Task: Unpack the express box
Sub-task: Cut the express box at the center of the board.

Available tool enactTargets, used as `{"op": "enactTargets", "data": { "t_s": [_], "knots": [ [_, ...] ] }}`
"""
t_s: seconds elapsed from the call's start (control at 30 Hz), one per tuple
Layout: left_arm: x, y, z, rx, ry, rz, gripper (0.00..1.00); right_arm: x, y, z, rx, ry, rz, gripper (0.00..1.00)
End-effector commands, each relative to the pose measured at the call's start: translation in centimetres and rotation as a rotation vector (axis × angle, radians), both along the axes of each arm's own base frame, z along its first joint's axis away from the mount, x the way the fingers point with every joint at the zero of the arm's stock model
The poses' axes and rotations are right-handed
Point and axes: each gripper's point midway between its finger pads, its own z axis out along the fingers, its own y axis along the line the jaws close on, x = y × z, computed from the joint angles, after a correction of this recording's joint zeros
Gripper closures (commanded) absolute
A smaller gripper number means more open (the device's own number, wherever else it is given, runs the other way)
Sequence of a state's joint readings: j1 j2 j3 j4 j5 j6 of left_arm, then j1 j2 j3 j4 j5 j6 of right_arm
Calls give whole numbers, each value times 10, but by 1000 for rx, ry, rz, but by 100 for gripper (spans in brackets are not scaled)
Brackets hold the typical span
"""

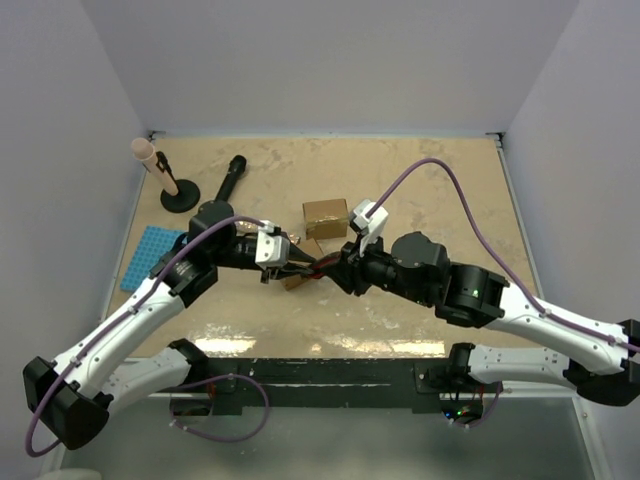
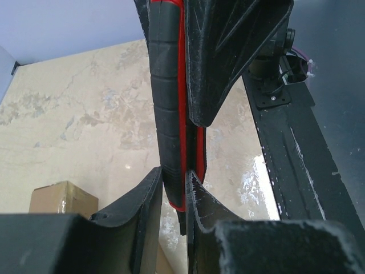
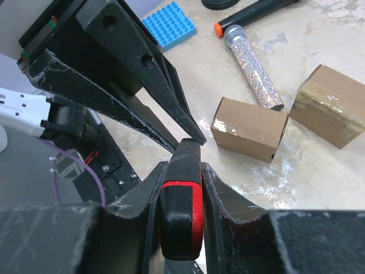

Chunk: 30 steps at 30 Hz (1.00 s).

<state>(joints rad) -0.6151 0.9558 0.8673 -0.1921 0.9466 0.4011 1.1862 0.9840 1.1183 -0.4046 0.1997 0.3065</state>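
Both grippers hold one black and red utility knife (image 1: 318, 265) above the table's middle. My left gripper (image 2: 175, 184) is shut on one end of the knife (image 2: 170, 114). My right gripper (image 3: 181, 181) is shut on the other end of the knife (image 3: 182, 217). The two grippers meet tip to tip: left gripper (image 1: 298, 264), right gripper (image 1: 338, 268). Two cardboard express boxes lie on the table. The larger taped box (image 1: 325, 217) (image 3: 331, 105) is just beyond the grippers. The smaller box (image 3: 251, 128) (image 1: 297, 279) is partly hidden under them.
A glittery silver microphone (image 3: 254, 68) lies beside the smaller box. A black microphone (image 1: 230, 178) and a round black stand (image 1: 180, 198) holding a pink-tipped stick (image 1: 150, 160) are at the back left. A blue studded plate (image 1: 150, 258) lies near the left wall.
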Motion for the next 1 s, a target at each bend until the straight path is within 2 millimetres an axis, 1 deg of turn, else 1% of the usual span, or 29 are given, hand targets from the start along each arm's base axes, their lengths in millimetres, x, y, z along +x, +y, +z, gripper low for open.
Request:
{"op": "enactTargets", "data": {
  "t_s": [0.0, 0.13, 0.17, 0.2, 0.23, 0.3, 0.33, 0.37, 0.4, 0.43, 0.47, 0.5, 0.53, 0.57, 0.6, 0.63, 0.67, 0.73, 0.77, 0.83, 0.93, 0.97],
  "knots": [
    [-9, -8, 9, -50, -23, -76, 79, 1, 21, 49, 229, -25, 7, 100],
    [-5, -6, 8, -44, -24, -45, 76, 6, 21, 35, 195, -10, -24, 100],
    [0, -5, 8, -40, -32, -11, 71, 15, 15, 32, 187, -12, -80, 100],
    [5, -4, 9, -39, -37, 23, 68, 18, 12, 23, 165, 8, -115, 100],
    [9, -4, 12, -48, -35, 50, 65, 23, 8, 18, 151, 8, -154, 100],
    [22, 1, 12, -45, -51, 143, 48, 37, -6, 7, 121, 18, -275, 100],
    [30, 3, 12, -53, -15, 208, 40, 41, -10, 3, 103, 17, -309, 100],
    [46, 9, 17, -70, -31, 311, 28, 47, -12, -5, 77, 19, -349, 100],
    [49, 12, 19, -76, -33, 340, 25, 54, -23, -13, 51, 20, -425, 100],
    [51, 14, 19, -78, -37, 360, 24, 57, -26, -17, 39, 19, -449, 100],
    [58, 19, 26, -103, -56, 414, 18, 60, -30, -21, 30, 18, -480, 100],
    [62, 21, 27, -115, -53, 444, 16, 62, -34, -29, 25, 26, -507, 100],
    [66, 23, 27, -121, -39, 477, 11, 67, -40, -31, 26, 19, -552, 100],
    [73, 28, 23, -113, -30, 528, 9, 69, -44, -34, 25, 20, -575, 100],
    [75, 29, 18, -99, -18, 545, 6, 70, -49, -38, 35, 30, -603, 100],
    [77, 30, 8, -69, -3, 556, 5, 74, -56, -38, 46, 21, -651, 100],
    [81, 31, -8, -21, 32, 574, 5, 74, -60, -39, 61, 22, -667, 100],
    [84, 30, -27, 29, 54, 575, 5, 75, -66, -40, 102, 22, -694, 100],
    [85, 27, -39, 57, 69, 560, 5, 75, -67, -39, 119, 20, -695, 100],
    [88, 24, -45, 65, 72, 560, 4, 74, -68, -40, 132, 15, -691, 100],
    [98, 19, -61, 125, 87, 555, 2, 74, -68, -41, 118, 14, -684, 100],
    [103, 16, -68, 154, 96, 556, 2, 74, -68, -41, 115, 14, -686, 100]
  ]
}}
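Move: Both hands hold the red-and-black knife high over the board, left fingers shut on its tip end. From the left hand the express box is about 13 cm ahead, 3 cm left and 25 cm down; a second box is some 26 cm ahead and 2 cm right, the glitter microphone about 24 cm ahead and 15 cm left, both similarly low. From the right hand the express box is roughly 14 cm ahead, 8 cm left and 29 cm below. The left fingers let go of the knife's tip end and spread wide. That hand travels about 9 cm forward, turning some 30 degrees counter-clockwise, and finally dips towards the express box. The right hand keeps its grip on the knife and swings it clear, forward, down and to the right by 6 or 7 cm each, turning about 35 degrees clockwise. ##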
